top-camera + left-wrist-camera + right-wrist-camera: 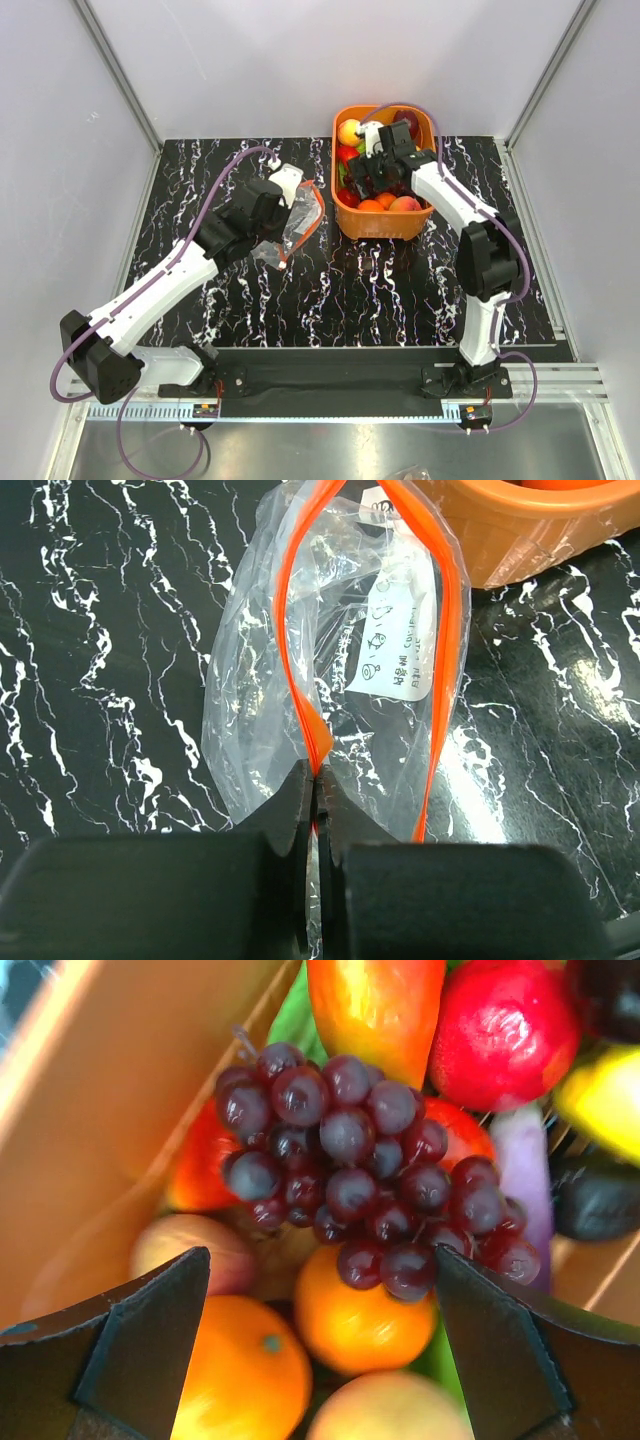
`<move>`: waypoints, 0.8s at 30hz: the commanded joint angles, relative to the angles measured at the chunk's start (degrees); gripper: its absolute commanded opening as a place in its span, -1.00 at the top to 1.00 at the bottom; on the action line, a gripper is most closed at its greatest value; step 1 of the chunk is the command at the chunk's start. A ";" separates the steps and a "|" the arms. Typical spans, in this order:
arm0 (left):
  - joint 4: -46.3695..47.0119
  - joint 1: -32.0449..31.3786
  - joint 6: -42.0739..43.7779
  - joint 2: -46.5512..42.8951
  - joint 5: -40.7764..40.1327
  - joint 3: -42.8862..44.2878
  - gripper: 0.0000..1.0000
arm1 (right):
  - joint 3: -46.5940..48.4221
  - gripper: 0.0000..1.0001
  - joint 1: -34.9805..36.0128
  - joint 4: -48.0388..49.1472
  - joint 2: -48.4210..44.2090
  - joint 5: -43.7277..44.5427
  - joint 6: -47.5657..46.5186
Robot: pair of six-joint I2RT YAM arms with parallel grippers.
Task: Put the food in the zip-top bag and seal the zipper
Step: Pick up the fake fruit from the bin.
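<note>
The zip-top bag (258,680) lies on the black marbled table with its mouth spread open, left of the basket. Its zipper (292,630) runs as two red-orange strips. My left gripper (318,776) is shut on the near strip; from above it (285,205) sits over the bag (303,228). The food fills the orange basket (385,226). My right gripper (320,1290) hangs open just above it, with a purple grape bunch (350,1160) and an orange (365,1325) between its fingers (150,1330). Nothing is gripped there. A second orange (240,1375) lies lower left.
The basket wall (120,1110) rises close on the left of the right gripper. A red fruit (505,1035) and a yellow piece (605,1095) lie further in. The basket's corner (520,530) stands just beyond the bag's mouth. Grey walls enclose the table.
</note>
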 commanded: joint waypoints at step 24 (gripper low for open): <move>3.14 0.30 0.72 -0.99 1.57 0.34 1.00 | 2.55 0.36 -4.77 14.97 4.27 -12.00 -1.21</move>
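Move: The grapes lie about 5 cm ahead of the open right hand, 1 cm to its left and 6 cm below. Around them in the bin, the near orange is 1 cm ahead of the hand, 2 cm right; the red apple 9 cm ahead, 4 cm right; the orange-red mango 10 cm ahead, 2 cm left. From the left hand, still holding the bag, the grapes are some 10 cm ahead, 15 cm right and 12 cm lower. The right hand reaches 7 cm forward and down, pinches the grapes' right end, then rises about 2 cm. ##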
